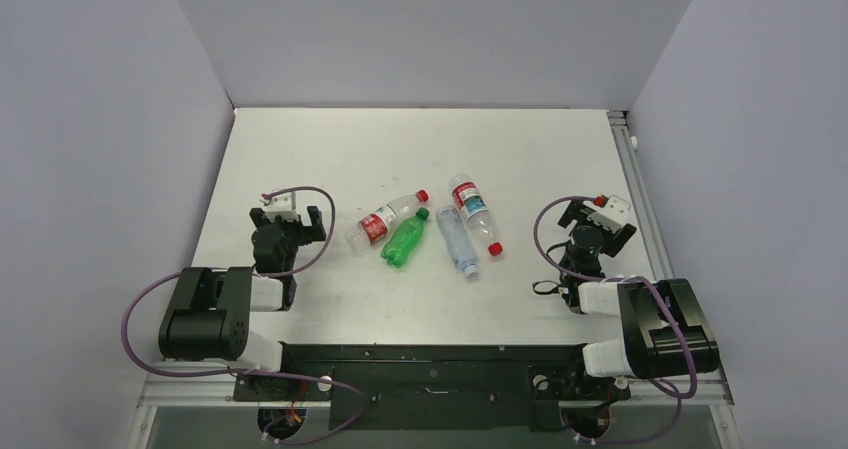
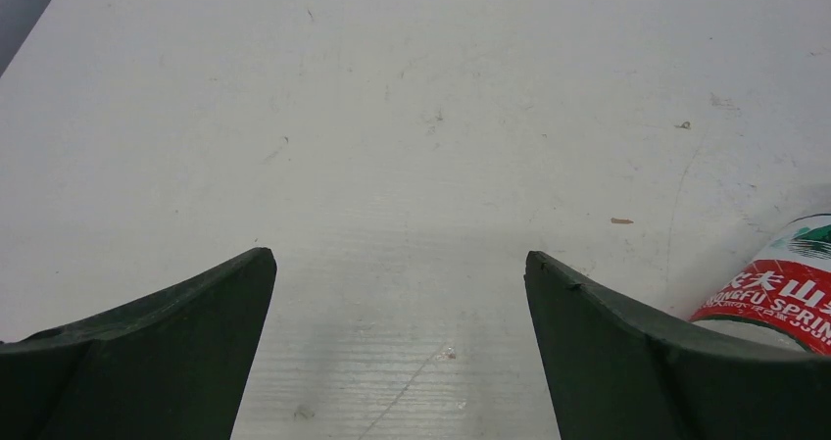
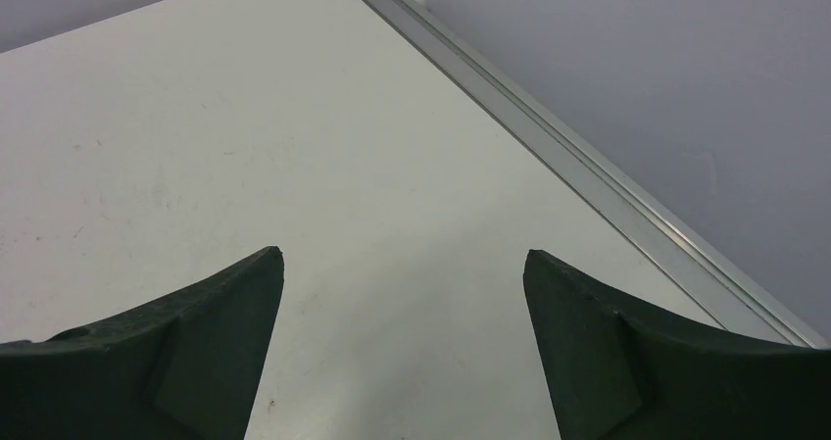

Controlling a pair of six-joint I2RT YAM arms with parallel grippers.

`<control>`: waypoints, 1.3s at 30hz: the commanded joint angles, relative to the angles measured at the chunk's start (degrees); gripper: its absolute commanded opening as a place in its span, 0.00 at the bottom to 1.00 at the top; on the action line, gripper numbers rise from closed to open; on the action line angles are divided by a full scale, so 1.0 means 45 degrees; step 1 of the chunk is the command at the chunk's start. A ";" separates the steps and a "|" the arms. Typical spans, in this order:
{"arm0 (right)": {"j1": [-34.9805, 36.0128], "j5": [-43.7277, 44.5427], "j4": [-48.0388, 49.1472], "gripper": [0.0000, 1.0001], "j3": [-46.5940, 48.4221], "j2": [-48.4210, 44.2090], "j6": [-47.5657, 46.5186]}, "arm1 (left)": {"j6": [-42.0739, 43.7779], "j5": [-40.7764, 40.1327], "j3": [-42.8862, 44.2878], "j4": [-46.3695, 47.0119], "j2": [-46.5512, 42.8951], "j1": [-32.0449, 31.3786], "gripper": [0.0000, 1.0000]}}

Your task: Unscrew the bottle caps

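Observation:
The bottles lie on their sides in a cluster at the table's middle, each with its cap on. A red-labelled bottle has a red cap pointing back right. Beside it the green bottle has a green cap. The pale unlabelled bottle has a whitish cap at its near end. A second red-labelled bottle has a red cap. My left gripper is open over bare table left of the cluster, with a red label at its right edge. My right gripper is open over bare table to the right.
The white table is walled by grey panels on three sides. An aluminium rail runs along the right edge, close to the right gripper. Both arm bases sit on the black mount at the near edge.

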 commanded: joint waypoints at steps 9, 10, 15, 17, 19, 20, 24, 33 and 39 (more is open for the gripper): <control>-0.0071 -0.0136 0.0691 0.87 0.0188 -0.0112 0.0153 | -0.0031 -0.0053 0.0267 0.0362 -0.0070 -0.0058 0.97; -0.0063 -0.0142 0.0701 0.87 0.0181 -0.0123 0.0156 | -0.0031 -0.0053 0.0281 0.0345 -0.0074 -0.0057 0.97; 0.0060 -0.0194 -0.0167 0.87 0.0320 -0.0982 -0.0142 | -0.0120 0.0185 0.0290 0.0335 -0.0216 0.0055 0.97; 0.0577 0.0104 -0.2602 0.87 0.1134 -0.2145 -0.0511 | -0.0465 0.1058 0.1083 -0.1038 -0.1002 0.0743 0.97; 0.1067 0.0080 -0.4879 0.87 0.2356 -0.2771 -0.0329 | -0.0618 0.1502 0.2473 -0.3859 -0.1908 0.1122 0.97; 0.1246 -0.0516 -0.6014 0.87 0.3018 -0.3035 -0.0158 | -0.0271 0.1737 0.2994 -0.5656 -0.2126 0.1175 0.97; 0.1547 -0.2716 -0.9242 0.87 0.5658 -0.3286 0.1050 | 0.0505 0.2639 0.5900 -1.0247 -0.2881 0.1204 0.97; 0.2022 -0.6098 -1.4693 0.87 1.0670 -0.2059 0.2826 | 0.3893 0.5738 1.5103 -2.1903 -0.0074 -0.0010 0.97; 0.3072 -0.5054 -1.7424 0.87 1.2344 -0.1807 0.3049 | 0.5783 0.3065 1.5955 -2.4121 0.1245 -0.3036 0.97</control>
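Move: The red-label bottle with its red cap at the far right end lies roughly 25 cm to the left hand's right, 2 cm ahead and 5 cm lower. Against its near right side is the green bottle, about 30 cm right of this hand and 3 cm back. From the right hand, the second red-label bottle lies some 33 cm left, 4 cm ahead and 7 cm lower; the blue bottle is about 38 cm left and 3 cm back. Upward first, and fast, both open, empty hands lift about 20 cm off their low resting poses while easing forward some 6 cm. The left then swings right on the red-label bottle's side, starting to sink and draw back, its fingers tipping down and turning clockwise; the right sweeps left on the second bottle's side as it climbs, turning counter-clockwise about 30 degrees. ##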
